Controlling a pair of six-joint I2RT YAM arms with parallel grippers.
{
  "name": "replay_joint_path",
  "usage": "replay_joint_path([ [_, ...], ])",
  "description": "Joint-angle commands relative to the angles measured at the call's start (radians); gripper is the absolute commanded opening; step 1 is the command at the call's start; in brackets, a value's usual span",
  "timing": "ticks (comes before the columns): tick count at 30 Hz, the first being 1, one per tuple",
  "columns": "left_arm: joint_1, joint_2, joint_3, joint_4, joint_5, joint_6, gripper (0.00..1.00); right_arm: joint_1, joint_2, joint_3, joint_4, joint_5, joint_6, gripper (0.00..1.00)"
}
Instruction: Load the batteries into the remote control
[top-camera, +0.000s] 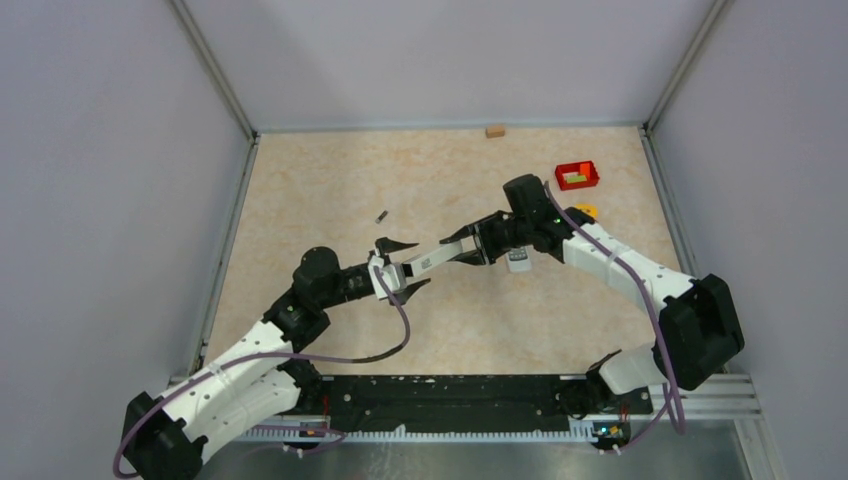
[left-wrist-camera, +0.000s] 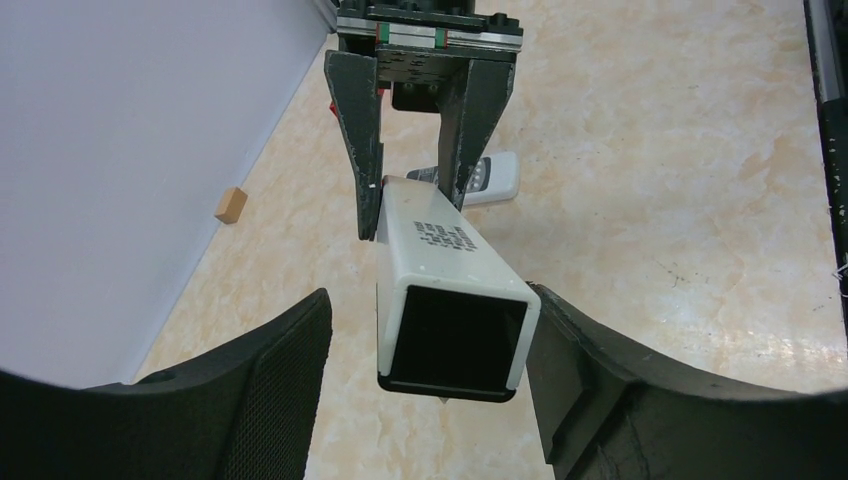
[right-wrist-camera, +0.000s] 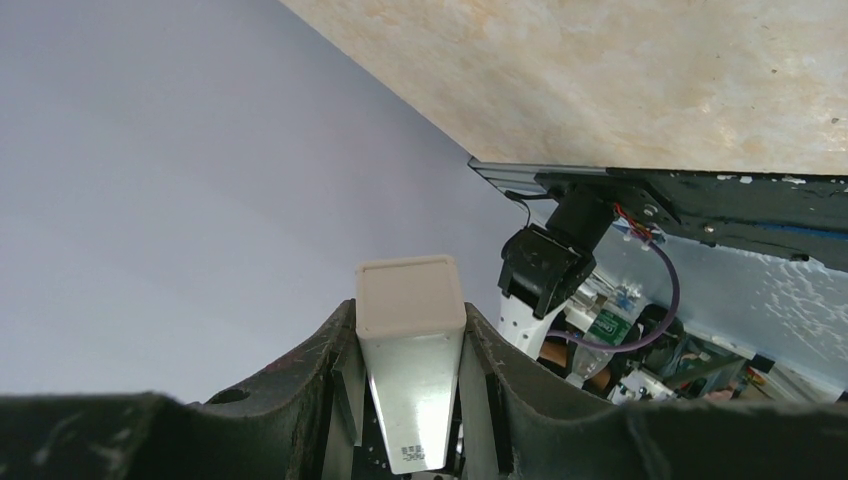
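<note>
The remote control (top-camera: 517, 261) lies flat on the table under my right wrist; it also shows in the left wrist view as the remote control (left-wrist-camera: 492, 178), behind the fingers. One battery (top-camera: 381, 216), a tiny dark cylinder, lies alone on the table farther back. My right gripper (top-camera: 466, 248) is shut on the far end of a long white bar (top-camera: 432, 259), holding it above the table. The bar (left-wrist-camera: 440, 262) is hollow with a dark open end. My left gripper (top-camera: 402, 268) stands open around that near end: its right finger (left-wrist-camera: 610, 390) is against the bar's side and its left finger (left-wrist-camera: 255, 400) is apart.
A red box (top-camera: 577, 176) with green and yellow pieces sits at the back right, and an orange object (top-camera: 587, 210) lies just in front of it. A small wooden block (top-camera: 494, 130) rests against the back wall. Grey walls enclose the table on three sides.
</note>
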Motion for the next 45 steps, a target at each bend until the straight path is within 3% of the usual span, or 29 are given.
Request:
replay_joint_path([
  [1,-0.012,-0.004,0.049,0.06,-0.009,0.012,0.72,-0.003,-0.022,-0.011,0.032,-0.037,0.015,0.0],
  [7,-0.018,0.005,0.052,0.067,-0.014,0.015,0.67,-0.003,-0.019,-0.022,0.043,-0.041,0.015,0.0],
  [20,-0.026,0.01,0.055,0.056,0.005,-0.001,0.16,-0.003,-0.01,-0.034,0.073,-0.052,0.005,0.0],
  [23,-0.026,0.025,0.071,0.05,0.009,-0.035,0.08,-0.003,0.004,-0.032,0.095,-0.06,-0.021,0.01],
  [25,-0.026,0.039,0.073,0.067,-0.001,-0.075,0.06,-0.003,0.015,-0.026,0.105,-0.061,-0.057,0.17],
  [29,-0.026,0.041,0.072,0.11,-0.04,-0.171,0.06,-0.003,0.017,0.016,0.053,0.002,-0.195,0.65],
  [32,-0.026,0.021,0.092,0.1,-0.123,-0.294,0.09,-0.005,-0.048,0.005,0.029,0.136,-0.301,0.85],
  [36,-0.025,0.011,0.097,0.106,-0.146,-0.354,0.09,-0.012,-0.231,-0.169,0.258,0.288,-0.349,0.91],
  [38,-0.024,0.016,0.108,0.095,-0.143,-0.38,0.09,-0.017,-0.343,-0.302,0.453,0.332,-0.388,0.92],
  [42,-0.015,0.044,0.167,0.043,-0.13,-0.495,0.08,-0.09,-0.513,-0.55,0.814,0.292,-0.522,0.92],
  [45,-0.012,0.049,0.198,0.015,-0.081,-0.564,0.09,-0.113,-0.622,-0.592,0.856,0.227,-0.704,0.94],
])
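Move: The left hand's open fingers straddle the black end of the white remote control, whose middle lies about 5 cm to their right, 1 cm ahead and 1 cm higher. The right hand still grips the other end, the middle being some 4 cm to its left and 1 cm back. From the left hand, the second remote on the table is roughly 8 cm ahead, 23 cm right and 20 cm lower; a dark battery is 20 cm ahead, 11 cm left and 21 cm lower. Rising barely 1 cm, the left hand closes its fingers on the sides of the white remote control's black end while the right keeps hold of the far end. The right hand then opens wide, sinks slightly and backs off about 8 cm to the right, rising again as its wrist rolls some 50 degrees. The left lifts the remote another 3 cm, its fingertips tipping up as the wrist rolls. ##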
